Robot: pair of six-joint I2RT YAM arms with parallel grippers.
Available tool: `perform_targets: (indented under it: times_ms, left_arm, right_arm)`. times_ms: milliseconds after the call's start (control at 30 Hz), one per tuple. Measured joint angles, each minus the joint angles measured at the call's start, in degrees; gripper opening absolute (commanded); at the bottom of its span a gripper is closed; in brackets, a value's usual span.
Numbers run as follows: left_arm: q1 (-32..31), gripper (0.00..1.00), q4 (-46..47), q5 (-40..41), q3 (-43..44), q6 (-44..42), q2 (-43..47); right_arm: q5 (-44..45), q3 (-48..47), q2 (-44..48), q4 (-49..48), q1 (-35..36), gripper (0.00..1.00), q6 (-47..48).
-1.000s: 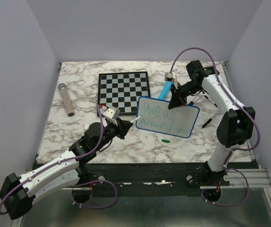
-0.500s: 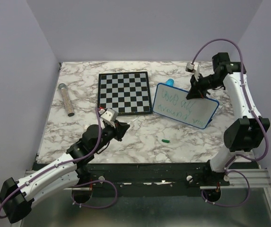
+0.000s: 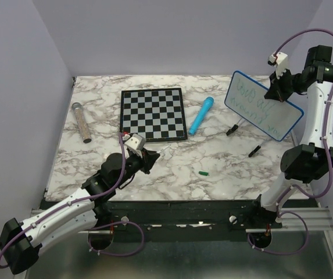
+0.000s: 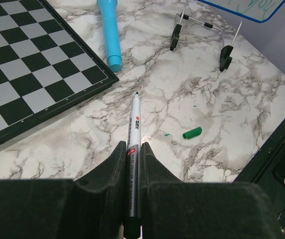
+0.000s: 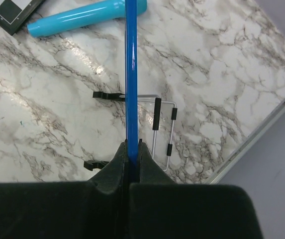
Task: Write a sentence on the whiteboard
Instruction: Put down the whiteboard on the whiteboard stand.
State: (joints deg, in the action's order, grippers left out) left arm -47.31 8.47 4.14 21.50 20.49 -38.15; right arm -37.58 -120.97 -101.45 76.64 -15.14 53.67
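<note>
The whiteboard (image 3: 263, 106), white with a blue rim, hangs tilted in the air over the table's back right corner. My right gripper (image 3: 274, 90) is shut on its upper edge. The sentence (image 3: 253, 99) shows as green loopy letters in two rows on its face. In the right wrist view the board is edge-on, a blue strip (image 5: 131, 74) running up from my shut gripper (image 5: 133, 144). My left gripper (image 3: 149, 156) sits low near the table's middle front, shut on a white marker (image 4: 134, 124) that points forward from the gripper (image 4: 131, 147). A corner of the whiteboard (image 4: 241, 7) shows in the left wrist view.
A checkered board (image 3: 152, 114) lies at the back centre, with a light blue cylinder (image 3: 201, 115) beside it on the right. A wire stand with black feet (image 5: 162, 129) lies under the raised board. A green cap (image 3: 203, 172) lies in front, and a grey tube (image 3: 82, 122) at far left.
The right arm has carried the whiteboard up and to the back right, uncovering the wire stand. The left arm has barely moved.
</note>
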Motion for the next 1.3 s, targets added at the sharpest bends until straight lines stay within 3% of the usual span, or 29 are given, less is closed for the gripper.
perform_targets:
  times_ms: [567,1300]
  left_arm:
    - [0.0,0.00,0.0,-0.2,0.0,-0.7,-0.3]
    - [0.1,0.00,0.1,-0.9,0.0,-0.7,-0.3]
  right_arm:
    - [1.3,9.4,-1.4,0.4,-1.9,0.01,-0.3]
    - [-3.1,12.5,-3.1,-2.9,-5.2,0.00,-2.5]
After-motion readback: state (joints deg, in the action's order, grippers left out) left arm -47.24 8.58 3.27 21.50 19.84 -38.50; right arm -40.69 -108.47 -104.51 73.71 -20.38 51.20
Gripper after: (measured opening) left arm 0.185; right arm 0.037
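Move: The right gripper, still pinching the whiteboard by its upper edge, has the middle of the whiteboard stand about 26 cm below it, some 7 cm back and 3 cm to its left. Down on the table, the blue cylinder is roughly 23 cm left and 3 cm back, and the green cap about 22 cm left and 25 cm back. From the left gripper, the stand lies some 41 cm right, 11 cm ahead and 16 cm lower. Lower the right gripper about 8 cm onto the stand with the whiteboard kept pinched, easing back a couple of cm on the way and tipping the fingers some 10 degrees further down. Then slow the descent, drift slightly right and creep about 1 cm forward with a small roll, left side rising, as the lower edge meets the stand's feet. ##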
